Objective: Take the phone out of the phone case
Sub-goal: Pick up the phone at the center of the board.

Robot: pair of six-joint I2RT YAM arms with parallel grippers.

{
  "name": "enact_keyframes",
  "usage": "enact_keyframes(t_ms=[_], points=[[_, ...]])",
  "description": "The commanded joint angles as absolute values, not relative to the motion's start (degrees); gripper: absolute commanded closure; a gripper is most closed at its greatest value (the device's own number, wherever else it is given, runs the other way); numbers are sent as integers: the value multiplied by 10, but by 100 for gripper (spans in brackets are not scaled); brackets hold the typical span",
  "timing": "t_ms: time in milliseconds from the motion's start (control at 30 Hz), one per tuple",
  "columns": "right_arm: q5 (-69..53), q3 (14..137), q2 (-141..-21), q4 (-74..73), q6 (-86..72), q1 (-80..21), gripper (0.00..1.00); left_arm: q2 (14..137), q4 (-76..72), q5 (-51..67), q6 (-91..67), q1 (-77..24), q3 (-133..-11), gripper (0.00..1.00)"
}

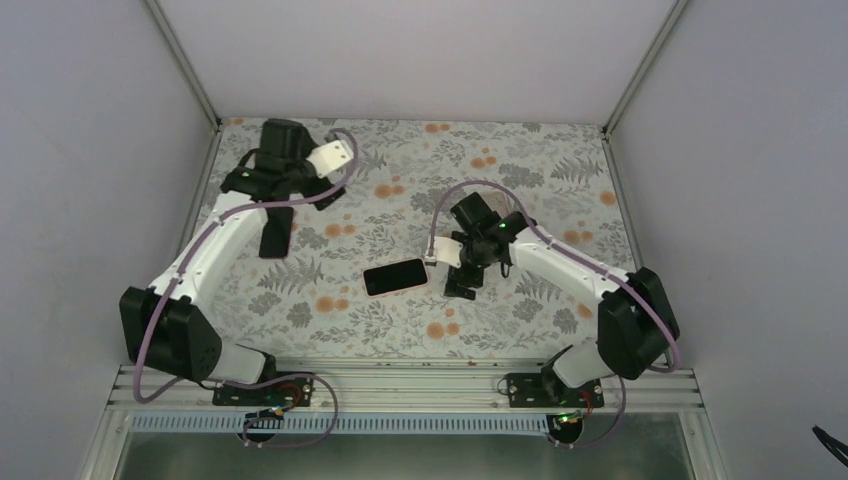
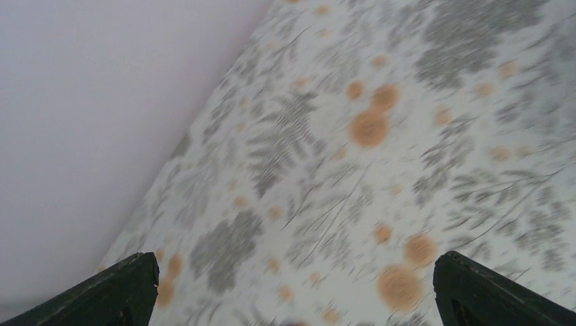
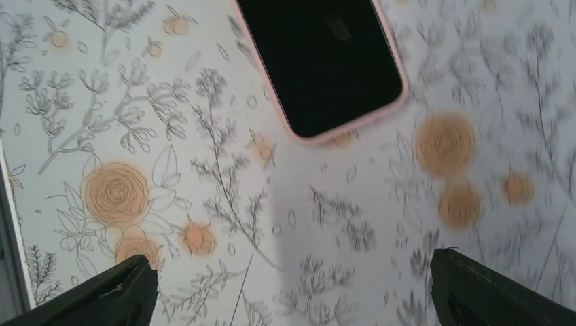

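Note:
The phone [image 1: 394, 276], black with a glossy dark screen, lies screen up inside the pale pink phone case [image 1: 426, 268] on the flowered table, near the middle. In the right wrist view the phone [image 3: 319, 58] fills the top, with the case's pink rim [image 3: 353, 124] around its near end. My right gripper [image 3: 292, 261] is open and empty, hovering just right of the phone's end without touching it; it also shows in the top view [image 1: 463, 283]. My left gripper [image 2: 295, 261] is open and empty at the table's far left, above bare cloth.
A black phone-sized oblong [image 1: 276, 231] shows beside the left arm; it lies on the table and is not part of the gripper. Grey walls [image 2: 81, 122] close the table's left, back and right. A metal rail [image 1: 400, 385] runs along the near edge.

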State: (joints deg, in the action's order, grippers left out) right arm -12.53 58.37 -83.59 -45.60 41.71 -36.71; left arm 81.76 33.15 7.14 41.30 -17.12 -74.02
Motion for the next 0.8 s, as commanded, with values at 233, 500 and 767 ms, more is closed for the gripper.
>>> enact_keyframes(t_ms=[233, 500, 767], points=[[-247, 714, -1025, -415, 564, -411, 0, 715, 346, 35, 383, -52, -660, 0], [-263, 787, -1113, -425, 593, -425, 0, 674, 346, 64, 379, -10, -618, 0], [-252, 807, -1144, -412, 599, -429, 0, 672, 335, 101, 378, 19, -594, 0]])
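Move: The pink-edged phone at the board's centre lies about 17 cm to the right gripper's left, some 3 cm farther out and roughly 8 cm below it. The pale case is about 19 cm ahead of that gripper and 8 cm to its right. From the left gripper the centre phone is about 10 cm back, 14 cm to the right and 22 cm below, while the other dark phone lies 16 cm to its left, nearly level with it and as far down. Bring the right gripper about 11 cm left towards the near end of the centre phone, drifting slightly forward and sinking about 5 cm on the way, and turn it some 25 degrees counter-clockwise to line up with the phone's length, fingers wide open. Meanwhile swing the open left gripper clear, about 13 cm left and a little back, turning counter-clockwise high over the board towards the other phone. ##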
